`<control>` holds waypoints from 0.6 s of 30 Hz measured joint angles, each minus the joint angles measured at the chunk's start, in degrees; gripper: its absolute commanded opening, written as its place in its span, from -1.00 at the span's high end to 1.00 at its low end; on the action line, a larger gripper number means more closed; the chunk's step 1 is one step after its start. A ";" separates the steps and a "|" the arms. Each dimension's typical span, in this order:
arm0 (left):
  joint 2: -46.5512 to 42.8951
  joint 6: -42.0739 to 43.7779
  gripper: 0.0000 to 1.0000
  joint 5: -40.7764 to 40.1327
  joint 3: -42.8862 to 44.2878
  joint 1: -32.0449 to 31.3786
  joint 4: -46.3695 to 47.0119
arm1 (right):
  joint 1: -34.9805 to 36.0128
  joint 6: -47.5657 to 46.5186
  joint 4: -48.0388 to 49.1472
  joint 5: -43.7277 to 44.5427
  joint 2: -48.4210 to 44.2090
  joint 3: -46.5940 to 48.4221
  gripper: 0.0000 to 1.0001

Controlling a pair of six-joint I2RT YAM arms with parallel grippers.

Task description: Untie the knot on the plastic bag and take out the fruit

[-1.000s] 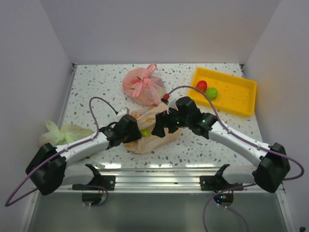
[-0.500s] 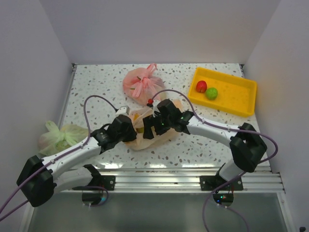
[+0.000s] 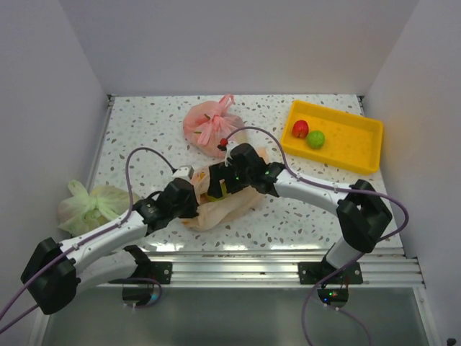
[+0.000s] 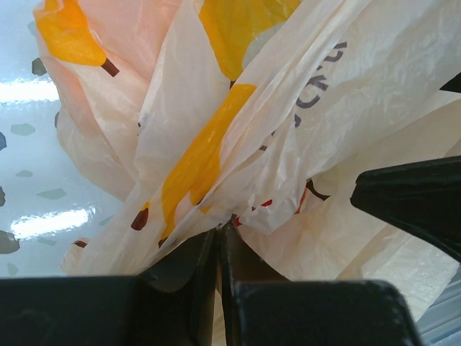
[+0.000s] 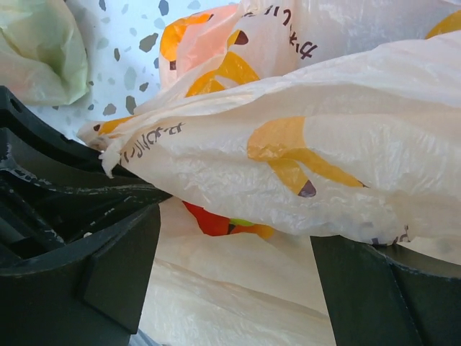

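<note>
The peach-orange plastic bag [image 3: 229, 206] lies crumpled on the table between both arms. My left gripper [image 3: 194, 192] sits at its left edge. In the left wrist view that gripper [image 4: 220, 229] is shut on a pinch of the bag's film [image 4: 288, 108]. My right gripper [image 3: 217, 183] is over the bag's upper left part. It [image 5: 234, 270] is open, and its fingers [image 5: 119, 263] straddle loose folds of the bag [image 5: 324, 144]. A red and orange shape [image 5: 216, 220] shows under a fold; I cannot tell fruit from print. The knot is hidden in the folds.
A yellow tray [image 3: 353, 148] at the back right holds a red apple [image 3: 300, 129] and a green apple [image 3: 315, 139]. A knotted pink bag [image 3: 212, 130] lies just behind the right gripper. A pale green bag [image 3: 90, 203] sits by the left wall.
My left gripper has shut on the bag's film and pulled slightly left. The right arm has swung left, its open gripper now over the bag's upper left part.
</note>
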 measured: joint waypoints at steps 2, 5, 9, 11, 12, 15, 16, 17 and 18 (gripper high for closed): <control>-0.83 0.15 0.78 -0.24 -0.59 0.00 0.07 | 0.02 0.11 0.07 0.33 0.00 0.07 -0.72; -2.38 0.17 0.78 -0.90 -1.03 0.00 -0.04 | 0.26 -0.24 0.94 1.18 0.00 -0.70 -0.72; -3.32 0.11 0.78 -1.84 -1.16 0.00 -0.09 | 2.21 -2.10 2.43 1.68 -0.33 -5.95 -0.71; -3.39 0.00 0.77 -2.12 -1.62 0.00 0.11 | 4.61 -3.10 2.56 2.34 -0.70 -9.33 -0.71; -3.39 -0.07 0.77 -2.23 -1.99 0.00 0.17 | 6.25 -3.69 2.47 2.97 -0.94 -11.19 -0.71; -3.41 -0.55 0.77 -2.32 -3.17 -0.02 0.37 | 11.19 -4.72 2.45 4.76 -1.53 -15.34 -0.72; -3.41 -0.68 0.77 -2.32 -3.45 -0.04 0.42 | 12.48 -4.92 2.49 5.51 -1.53 -16.13 -0.72; -3.43 -0.87 0.77 -2.29 -3.67 -0.04 0.50 | 13.29 -5.11 2.84 6.29 -1.84 -16.44 -0.72; -3.45 -1.07 0.77 -2.32 -3.82 -0.04 0.63 | 13.64 -5.14 2.84 6.95 -2.27 -16.44 -0.72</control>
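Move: The near side of the bag lies roughly 10 cm back, 2 cm right and 9 cm below the open right hand. Between them, under loose film, the red fruit is some 4 cm back, 3 cm left and 8 cm below this hand. The green fruit is about 2 cm back, 1 cm right and 8 cm below. From the left hand, shut at the bag's left end, that near side is about 12 cm right, 2 cm back and 5 cm lower. Back towards its own base and down, after a brief pause, the right hand sweeps some 10 cm back and 9 cm lower, drifting slightly right, past the fruit to the near side of the bag. Its fingers stay wide open and tip some 15 degrees more steeply down, swinging a little counter-clockwise, to end astride the near film. The left hand stays shut on the bag film, easing barely a centimetre left. ##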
